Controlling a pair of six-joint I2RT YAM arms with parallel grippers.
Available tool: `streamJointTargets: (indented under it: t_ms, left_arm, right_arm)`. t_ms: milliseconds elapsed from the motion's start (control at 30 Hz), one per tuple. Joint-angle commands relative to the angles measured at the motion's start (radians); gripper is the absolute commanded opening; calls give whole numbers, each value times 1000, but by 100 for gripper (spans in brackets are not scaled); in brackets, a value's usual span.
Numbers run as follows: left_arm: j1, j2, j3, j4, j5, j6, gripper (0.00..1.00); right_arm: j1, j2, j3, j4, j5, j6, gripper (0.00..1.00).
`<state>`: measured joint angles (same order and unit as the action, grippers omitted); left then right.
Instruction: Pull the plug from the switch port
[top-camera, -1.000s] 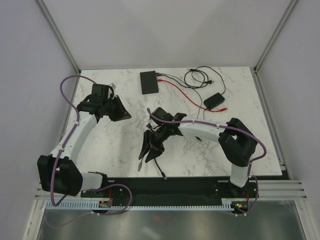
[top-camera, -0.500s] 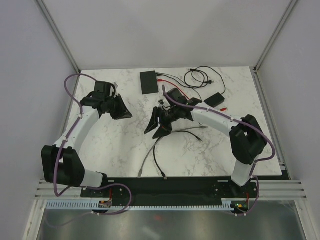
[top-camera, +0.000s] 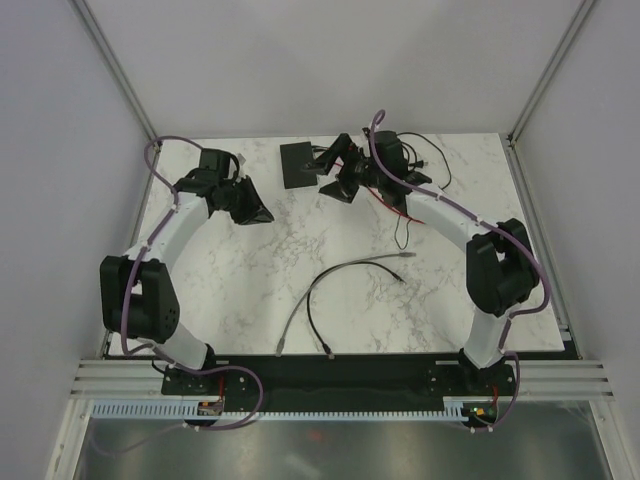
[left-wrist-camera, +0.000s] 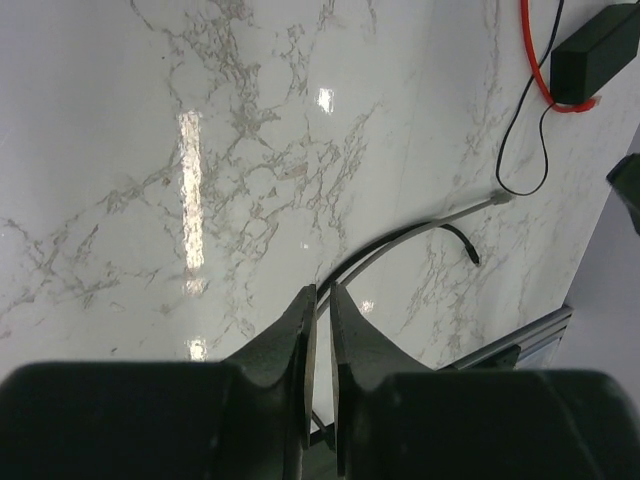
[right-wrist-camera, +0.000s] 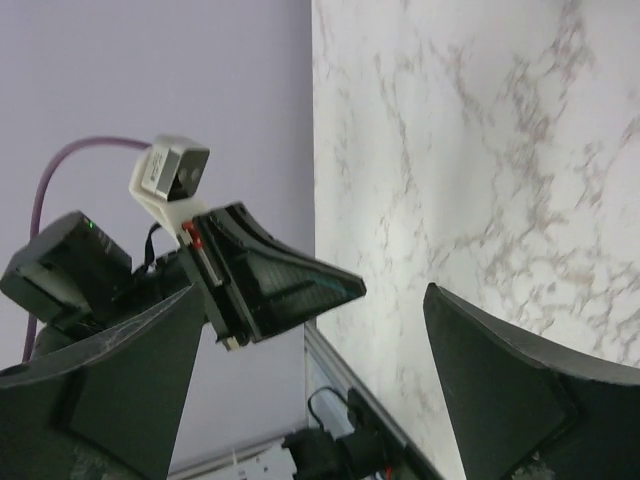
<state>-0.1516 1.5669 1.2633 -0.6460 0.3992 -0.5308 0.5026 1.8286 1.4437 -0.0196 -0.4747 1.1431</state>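
Note:
The switch (top-camera: 297, 165), a flat black box, lies at the back of the marble table (top-camera: 230, 280). My right gripper (top-camera: 337, 187) hovers at its right edge, where the cables enter, and covers the plug. Its jaws stand wide open with nothing between them (right-wrist-camera: 315, 300); neither switch nor plug shows in the right wrist view. My left gripper (top-camera: 262, 213) hangs left of the switch, apart from it. Its fingers (left-wrist-camera: 320, 292) are almost together with only a thin slit and hold nothing.
A loose grey cable (top-camera: 345, 270) and a black cable (top-camera: 312, 315) lie in the table's middle. A red cable (top-camera: 398, 208) and thin black cords (top-camera: 400, 232) run under the right arm. The power adapter (left-wrist-camera: 595, 50) sits by the red cable. The left gripper (right-wrist-camera: 275, 280) faces the right one.
My right arm has swung from the table's middle back to the switch's right edge, its jaws opening wide. The loose cables stayed on the table. My left gripper moved slightly farther back.

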Motion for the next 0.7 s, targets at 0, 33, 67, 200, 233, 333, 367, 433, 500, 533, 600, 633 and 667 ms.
streamJointTargets:
  t_ms: [0,33,67,200,233,333,367,433,500,533,600,633,667]
  left_arm:
    - [-2,59,70,32,29,6,17]
    - [-2,73,90,32,29,6,17]
    - [-6,105,112,32,29,6,17]
    - [-20,182,163,32,29,6,17]
    - [-25,197,188,32,29,6,17]
    - [-29,257,240,204,53,-158,17]
    - [-31,274,257,229,58,-169,17]
    - [-35,329,312,247,58,-179,16]
    - [-40,369,350,278,56,-186,16]
    - [-40,410,387,285,49,-196,16]
    - [-42,449,427,296,41,-212,16]
    - [-42,496,467,296,40,-225,16]
    - [-40,518,488,296,41,-232,16]
  right_arm:
    - [-38,67,46,175,123,29,98]
    - [-42,98,66,165,146,20,98]
    - [-56,130,99,159,175,15,98]
    - [-85,214,136,133,244,23,98]
    - [-90,236,147,136,251,21,98]
    - [-104,334,219,138,254,4,95]
    - [-105,357,257,142,254,1,86]
    - [-110,422,280,213,249,16,77]
    - [-111,474,306,277,257,50,77]
    - [-111,491,316,289,266,62,75]
    - [-111,532,351,281,315,90,72]
    - [-113,547,375,280,327,99,71]
    - [-113,564,391,288,341,116,70]
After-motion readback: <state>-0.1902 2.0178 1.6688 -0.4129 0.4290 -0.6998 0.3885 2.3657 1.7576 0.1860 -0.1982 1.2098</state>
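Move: The red plug in the switch is the right gripper's goal: about 28 cm ahead of it, neither left nor right, some 21 cm lower. The switch's middle is about 27 cm ahead and 6 cm left of the right gripper; the black plugs sit 5 cm beyond the red one. From the left gripper the switch lies about 32 cm ahead, 7 cm right and 14 cm below, the red plug 32 cm ahead and 12 cm right. Send the open right gripper forward some 17 cm towards the red plug, easing it slightly right, and sink it about 14 cm once under way, turning it about 20 degrees clockwise and narrowing its wide-open fingers to roughly two-thirds. Meanwhile bring the left gripper, nearly shut, about 14 cm forward and some 5 cm right towards the switch. Touch nothing yet. ##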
